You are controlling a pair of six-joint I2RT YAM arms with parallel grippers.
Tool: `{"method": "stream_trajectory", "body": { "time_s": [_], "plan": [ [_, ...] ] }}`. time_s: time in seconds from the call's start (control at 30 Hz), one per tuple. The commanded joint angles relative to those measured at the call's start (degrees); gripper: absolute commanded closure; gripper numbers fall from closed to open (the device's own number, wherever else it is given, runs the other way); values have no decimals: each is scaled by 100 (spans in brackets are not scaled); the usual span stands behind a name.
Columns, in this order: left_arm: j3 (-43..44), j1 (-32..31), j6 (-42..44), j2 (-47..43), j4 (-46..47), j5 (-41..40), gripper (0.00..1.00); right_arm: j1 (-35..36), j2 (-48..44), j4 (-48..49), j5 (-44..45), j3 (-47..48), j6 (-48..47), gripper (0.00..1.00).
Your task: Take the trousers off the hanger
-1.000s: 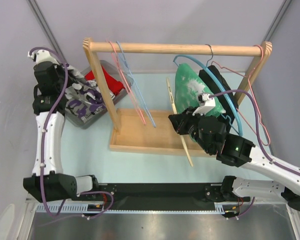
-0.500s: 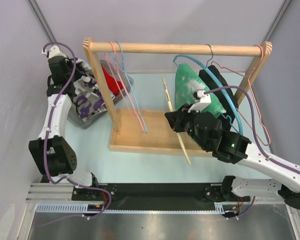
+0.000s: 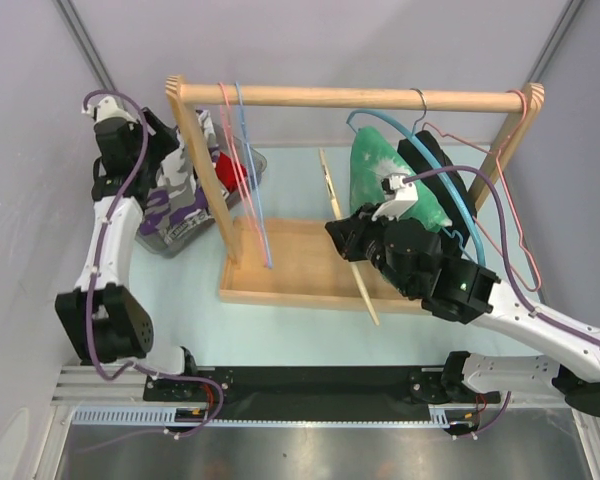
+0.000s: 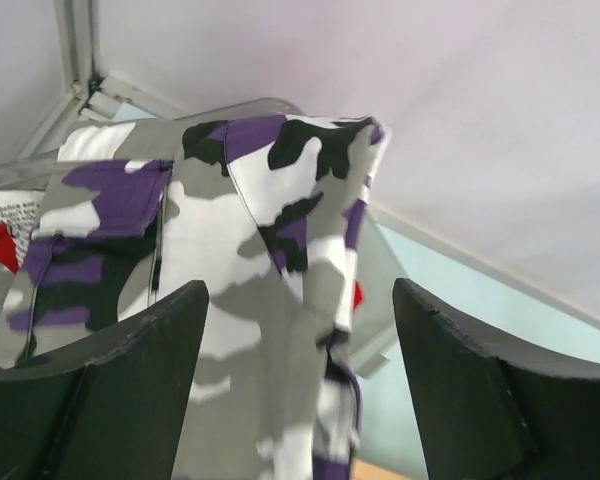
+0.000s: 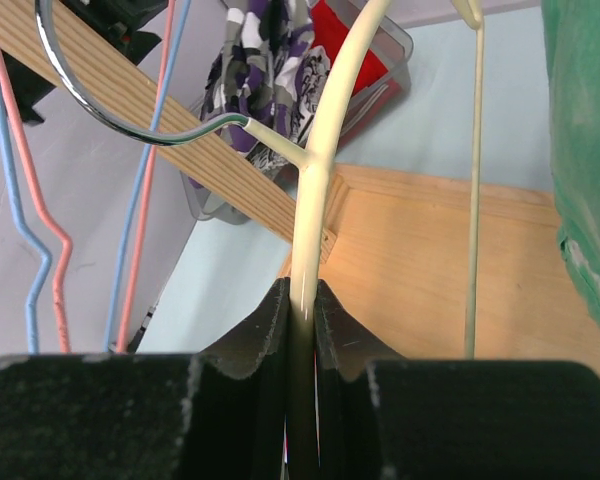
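The trousers (image 3: 177,190), purple, white and black camouflage, drape over the grey bin (image 3: 166,243) at the left. In the left wrist view the trousers (image 4: 230,250) lie just beyond my left gripper (image 4: 300,300), which is open with its jaws wide apart and nothing pinched. From above, the left gripper (image 3: 165,140) hovers over the bin. The hanger (image 3: 342,225), a cream wooden one with a metal hook, is bare and tilted in front of the rack. My right gripper (image 5: 302,300) is shut on the hanger's arm (image 5: 315,180); in the top view the right gripper (image 3: 348,238) is over the rack's base.
A wooden clothes rack (image 3: 360,97) stands on a wooden base (image 3: 290,265). Pink and blue wire hangers (image 3: 242,150) hang at its left end. A green garment (image 3: 380,180) and a black garment (image 3: 435,165) hang at its right. Red cloth (image 3: 230,172) lies in the bin.
My left gripper has opened and let go of the trousers, which now sag onto the bin. The right gripper has carried the hanger slightly left.
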Motion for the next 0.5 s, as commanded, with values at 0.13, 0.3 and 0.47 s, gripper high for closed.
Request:
{"method": "stream_trajectory", "body": {
  "time_s": [0.13,0.3,0.47],
  "plan": [
    [-1366,-222,-640,-2213,286,529,20,-7,-55,110,-112,591,-158,100],
    [-2272,-679,-799,-3662,304,713,20,81,41,118,-112,810,-246,100],
    [-2774,-750,-773,-4736,-91,951,21,230,226,118,-112,1249,-396,100]
  ]
}}
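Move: The left hand, already open, is over the bin: the camo trousers lie about 14 cm below and 4 cm ahead; the left post is some 17 cm back and 15 cm right. The green trousers hang about 16 cm back and 53 cm right of this hand, 5 cm lower. From the right hand, holding the cream hanger, the free stretch of rail is 10 cm ahead, 14 cm left, 20 cm up; the red and blue hangers hang 10 cm ahead, 20 cm left, about level. Back towards its base the left hand sweeps fast, some 17 cm, veering about 9 cm right and rising 7 cm, away from the camo trousers and in close beside the left post; its fingers stay open while tipping up and turning clockwise. Meanwhile the right hand keeps its pinch on the cream hanger and lifts it about 4 cm towards the rail. ##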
